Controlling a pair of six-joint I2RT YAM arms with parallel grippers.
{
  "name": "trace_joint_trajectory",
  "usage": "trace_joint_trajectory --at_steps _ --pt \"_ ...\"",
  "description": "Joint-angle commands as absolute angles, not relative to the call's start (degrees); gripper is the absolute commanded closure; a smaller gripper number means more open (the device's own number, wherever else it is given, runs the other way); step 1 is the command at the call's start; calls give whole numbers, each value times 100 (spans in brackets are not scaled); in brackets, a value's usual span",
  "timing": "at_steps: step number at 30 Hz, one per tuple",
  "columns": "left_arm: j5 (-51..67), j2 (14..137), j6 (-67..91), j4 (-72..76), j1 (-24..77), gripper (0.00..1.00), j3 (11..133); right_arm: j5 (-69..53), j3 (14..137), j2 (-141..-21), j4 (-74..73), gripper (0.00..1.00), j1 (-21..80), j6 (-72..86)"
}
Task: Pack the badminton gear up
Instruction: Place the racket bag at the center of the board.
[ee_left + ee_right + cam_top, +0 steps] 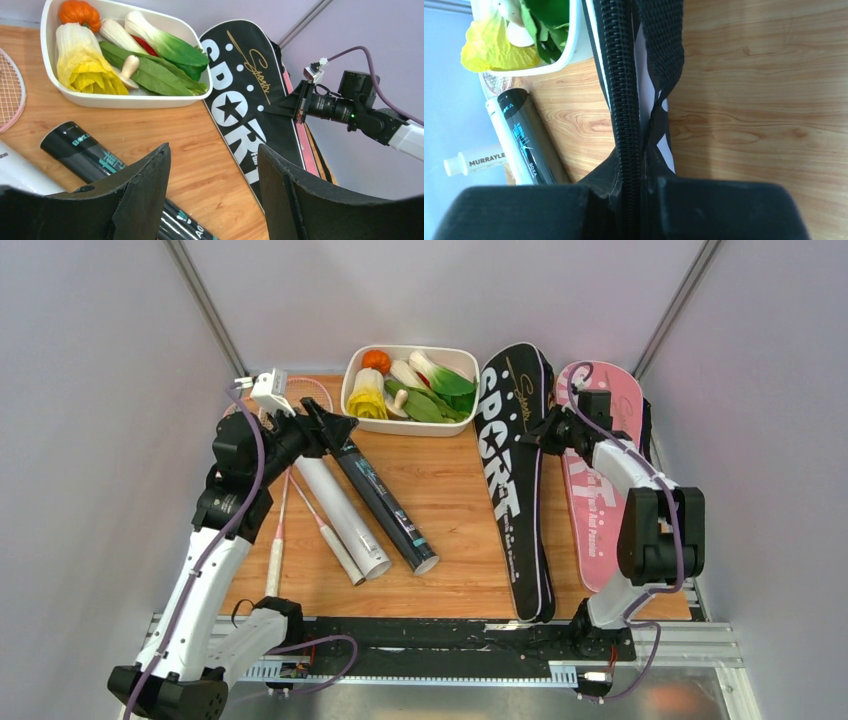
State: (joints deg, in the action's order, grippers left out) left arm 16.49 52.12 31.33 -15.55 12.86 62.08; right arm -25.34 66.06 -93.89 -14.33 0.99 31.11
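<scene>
My left gripper point(338, 430) point(214, 150) hangs open over the far end of the black tube point(390, 505) point(75, 147), with nothing held between its fingers. The white tube point(345, 515) point(15, 172) lies alongside the black one. Two racquets lie left of the tubes, handles point(276, 560) toward me, and a pink-strung head point(7, 90) shows at the far left. My right gripper point(535, 435) point(634, 187) is shut on the zipper edge of the black SPORT cover point(510, 490) point(240, 100) point(624, 75), lifting that edge. The pink cover point(600, 490) lies flat to its right.
A white tray point(345, 390) point(125, 102) of toy vegetables stands at the back centre, close to the tubes' far ends. The white handle end of a racquet lies at the left in the right wrist view. Grey walls close in both sides.
</scene>
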Motion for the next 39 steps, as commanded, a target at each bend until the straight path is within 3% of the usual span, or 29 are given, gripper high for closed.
trace_joint_trajectory --at_steps 1,7,18,20,24,28,32,39 --pt "1810 5159 2987 -1400 1292 29 6041 -3035 6377 -9721 -120 100 -235 3579" --pt "1864 5402 2993 -1275 1294 30 5914 -2858 5850 -10002 460 93 -509 3608" --pt "1895 5550 3026 -1165 1292 30 5877 -3019 6985 -11055 -396 89 -509 2585" --pt "1899 5540 3031 -1173 1292 30 5860 -2982 7087 -11144 -483 81 -500 2570" --pt "1833 5508 2972 -1246 1296 30 5840 -2440 7362 -10973 -1115 43 -521 2409" --pt "1682 5430 2846 -1380 1296 29 5783 -1196 7669 -10382 -2045 29 -611 2011" --pt "1715 5344 2913 -1278 1292 29 5638 -246 7801 -10240 -2499 26 -608 1689" --pt "1794 5244 2907 -1324 1294 29 5522 1029 7834 -10470 -3068 34 -499 1098"
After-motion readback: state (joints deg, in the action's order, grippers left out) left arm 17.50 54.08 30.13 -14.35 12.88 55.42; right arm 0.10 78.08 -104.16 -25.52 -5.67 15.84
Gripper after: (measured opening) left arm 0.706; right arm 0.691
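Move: The right hand holds the tilted black racket bag by its right edge. The spot where the bag should lie is centred about 8 cm back, 4 cm left and 12 cm below; the pink bag's middle is some 5 cm back, 17 cm right and 12 cm down. The vegetable basket sits roughly 15 cm ahead, 28 cm left and 10 cm down. From the left hand the spot is about 5 cm ahead, 38 cm right and 34 cm down. Lower the right gripper about 9 cm, easing right and then a little forward, to let the black bag's raised edge down beside the pink bag. Open the fingers wide and release it, then draw away to the right some 9 cm, lifting off and rolling the hand's left side down. Meanwhile sink the open left gripper about 6 cm above the tubes. ##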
